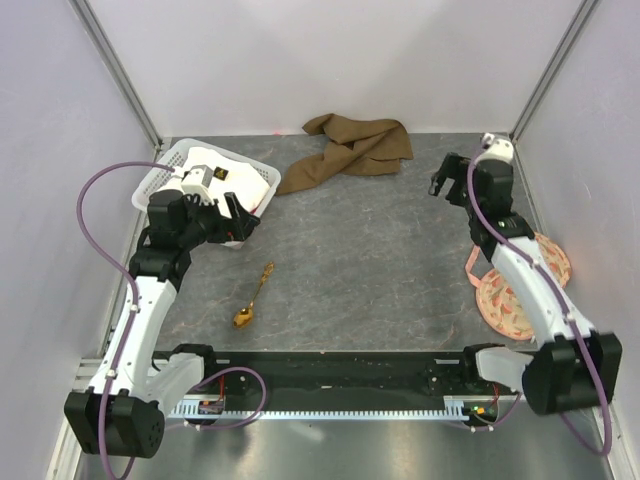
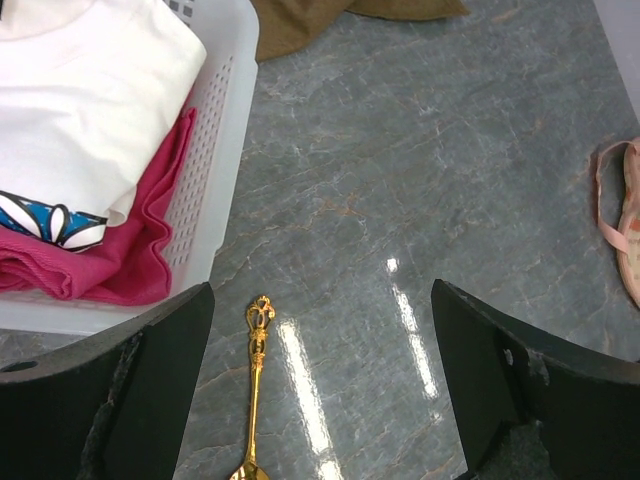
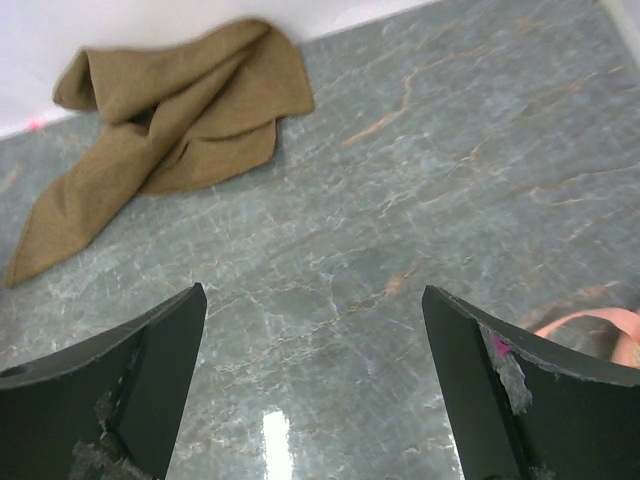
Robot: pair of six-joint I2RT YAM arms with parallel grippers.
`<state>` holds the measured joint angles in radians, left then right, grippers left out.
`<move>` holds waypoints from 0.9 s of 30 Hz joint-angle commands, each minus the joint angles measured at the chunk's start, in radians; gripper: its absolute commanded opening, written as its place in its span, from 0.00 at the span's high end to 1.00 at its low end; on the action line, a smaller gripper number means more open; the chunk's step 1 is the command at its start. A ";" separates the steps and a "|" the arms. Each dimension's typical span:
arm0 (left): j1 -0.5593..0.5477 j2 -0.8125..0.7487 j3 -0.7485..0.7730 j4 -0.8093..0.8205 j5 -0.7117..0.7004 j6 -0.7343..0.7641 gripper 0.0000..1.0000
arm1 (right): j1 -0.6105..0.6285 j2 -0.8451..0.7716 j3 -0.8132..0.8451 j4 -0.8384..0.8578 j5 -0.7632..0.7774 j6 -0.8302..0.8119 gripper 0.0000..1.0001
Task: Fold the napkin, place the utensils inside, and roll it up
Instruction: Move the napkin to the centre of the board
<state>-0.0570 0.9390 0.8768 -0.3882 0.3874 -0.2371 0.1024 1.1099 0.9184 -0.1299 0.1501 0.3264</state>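
Note:
The olive-brown napkin (image 1: 350,150) lies crumpled at the back of the table, near the rear wall; the right wrist view shows it bunched at upper left (image 3: 180,110), and its corner shows in the left wrist view (image 2: 300,25). A gold spoon (image 1: 254,296) with a twisted handle lies on the grey table at centre-left (image 2: 257,385). My left gripper (image 1: 238,215) hovers beside the basket, open and empty, above and beyond the spoon. My right gripper (image 1: 442,180) hangs open and empty at the back right, right of the napkin.
A white perforated basket (image 1: 160,172) at the back left holds a white cloth and a pink one (image 2: 130,260). A peach patterned round fabric piece (image 1: 505,300) lies at the right edge, partly under my right arm. Walls close in three sides.

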 commanded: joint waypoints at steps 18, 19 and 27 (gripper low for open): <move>-0.009 0.047 -0.006 0.035 0.042 0.045 0.06 | 0.177 1.013 0.793 -0.157 0.067 0.083 0.18; -0.009 0.049 -0.007 0.035 0.039 0.045 0.06 | 0.177 1.030 0.806 -0.158 0.081 0.098 0.21; -0.009 0.061 -0.002 0.035 0.051 0.047 0.06 | 0.172 1.150 0.887 -0.152 0.167 0.253 0.25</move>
<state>-0.0631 0.9947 0.8757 -0.3874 0.4042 -0.2356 0.2783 2.2292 1.7317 -0.2916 0.2493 0.4713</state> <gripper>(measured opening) 0.942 0.762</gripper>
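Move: The napkin lies crumpled at the board's far edge, its middle roughly 27 cm ahead of the right hand, 20 cm to its left and 24 cm below. The basket stands about 36 cm left of the napkin and 13 cm nearer; the round potholder lies some 14 cm back from the right hand and 17 cm to its right, on the table. From the left hand the napkin is about 33 cm ahead, 23 cm right and 23 cm below. The napkin's near right part is what the open right hand reaches for: it sweeps forward and left while still high, then drops steeply, in all some 18 cm forward, 11 cm left and 19 cm down. The wrist tips the fingers about 25 degrees further down, and they narrow from wide open to around three quarters, ending just short of the cloth's near edge and still above the table. ##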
